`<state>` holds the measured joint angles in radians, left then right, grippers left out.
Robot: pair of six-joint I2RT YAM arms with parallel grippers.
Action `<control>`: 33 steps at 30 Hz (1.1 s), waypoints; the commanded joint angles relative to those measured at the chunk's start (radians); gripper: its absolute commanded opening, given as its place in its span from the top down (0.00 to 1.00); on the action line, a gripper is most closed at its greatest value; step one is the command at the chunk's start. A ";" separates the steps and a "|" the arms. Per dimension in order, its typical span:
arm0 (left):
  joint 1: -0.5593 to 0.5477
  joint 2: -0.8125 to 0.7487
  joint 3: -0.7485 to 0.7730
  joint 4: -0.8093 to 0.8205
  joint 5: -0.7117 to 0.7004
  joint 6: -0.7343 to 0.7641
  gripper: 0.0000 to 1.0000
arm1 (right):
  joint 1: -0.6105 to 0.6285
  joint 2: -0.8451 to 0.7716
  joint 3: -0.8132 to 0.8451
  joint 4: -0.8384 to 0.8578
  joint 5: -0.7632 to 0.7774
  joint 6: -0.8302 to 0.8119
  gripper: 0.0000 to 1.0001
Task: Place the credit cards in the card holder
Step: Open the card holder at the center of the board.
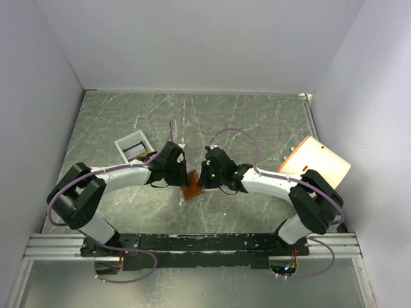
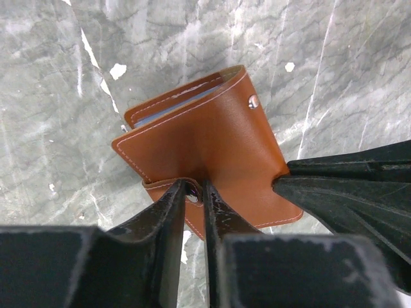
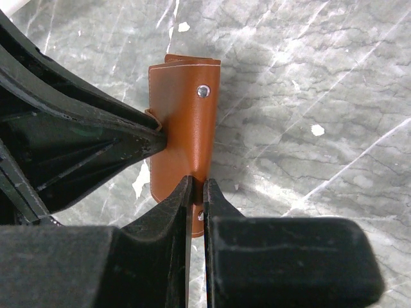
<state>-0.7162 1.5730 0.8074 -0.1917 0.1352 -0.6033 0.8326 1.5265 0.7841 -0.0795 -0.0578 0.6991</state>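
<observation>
The brown leather card holder (image 1: 191,185) hangs between my two grippers just above the marble table. My left gripper (image 2: 194,189) is shut on the holder's snap flap, which wraps round its near edge. The holder (image 2: 212,141) is folded, with pale blue-grey pockets showing at its top edge. My right gripper (image 3: 198,183) is shut on the opposite edge of the holder (image 3: 186,122), below the snap stud. In the top view the left gripper (image 1: 182,173) and right gripper (image 1: 201,179) meet at the holder. Something dark lies in the white tray; whether it is the credit cards is too small to tell.
A white rectangular tray (image 1: 126,142) stands behind the left arm. A large cream box with an orange edge stands at the right, beside the right arm's elbow. White walls close in the table on three sides.
</observation>
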 commanded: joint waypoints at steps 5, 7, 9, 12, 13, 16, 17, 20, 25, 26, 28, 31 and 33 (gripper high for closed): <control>-0.012 -0.006 0.021 -0.050 -0.067 0.026 0.93 | 0.007 -0.013 0.006 0.012 0.035 -0.008 1.00; -0.012 -0.030 0.024 -0.068 -0.075 0.024 0.93 | 0.007 -0.011 0.005 -0.006 0.058 -0.013 1.00; -0.012 -0.061 0.025 -0.087 -0.078 0.020 0.93 | 0.006 -0.006 0.006 -0.026 0.084 -0.017 1.00; -0.013 -0.126 0.016 -0.102 -0.069 0.010 0.93 | 0.005 0.004 0.005 -0.051 0.124 -0.030 1.00; -0.013 -0.153 0.010 -0.097 -0.058 0.006 0.93 | 0.006 0.009 0.007 -0.063 0.140 -0.035 1.00; -0.013 -0.229 -0.027 -0.049 -0.004 0.001 0.93 | 0.005 0.007 0.031 -0.131 0.212 -0.057 0.84; -0.013 -0.254 -0.042 -0.031 0.013 -0.001 0.93 | 0.006 -0.004 0.037 -0.151 0.231 -0.068 0.79; -0.014 -0.307 -0.075 0.006 0.047 -0.006 0.93 | 0.005 -0.064 0.038 -0.164 0.208 -0.126 0.65; -0.014 -0.326 -0.081 0.031 0.080 -0.018 0.93 | 0.009 -0.180 -0.049 -0.038 0.083 -0.173 0.44; -0.013 -0.327 -0.081 0.032 0.082 -0.022 0.93 | 0.010 -0.194 -0.063 -0.013 0.058 -0.173 0.43; -0.013 -0.329 -0.080 0.040 0.086 -0.028 0.93 | 0.019 -0.202 -0.074 0.014 0.021 -0.171 0.42; -0.013 -0.324 -0.066 0.031 0.092 -0.028 0.93 | 0.046 -0.192 -0.069 0.021 0.016 -0.177 0.42; -0.013 -0.319 -0.049 0.015 0.090 -0.026 0.93 | 0.063 -0.182 -0.061 0.010 0.037 -0.183 0.42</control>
<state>-0.7235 1.2602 0.7303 -0.1997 0.1905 -0.6216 0.8635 1.3319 0.7250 -0.1020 -0.0063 0.5438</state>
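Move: My left fingers are around the strap tab on the front of the card holder, almost shut, with the card holder's middle about 2 cm to their right and 1 cm ahead. My right hand already pinches the card holder's right edge. From it the strap tab lies some 4 cm to the left and the card holder's middle about 3 cm left, both a centimetre lower. The white tray is roughly 16 cm left of my left hand and 13 cm farther out. I close my left fingers on the strap tab and pull it up about 7 cm, drawing slightly back as the fingertips tip outward, about 15 degrees. Meanwhile my right hand, gripping the card holder's edge, drags right nearly 4 cm and dips a little. It then opens, lets go and rises some 5 cm, easing back left. ##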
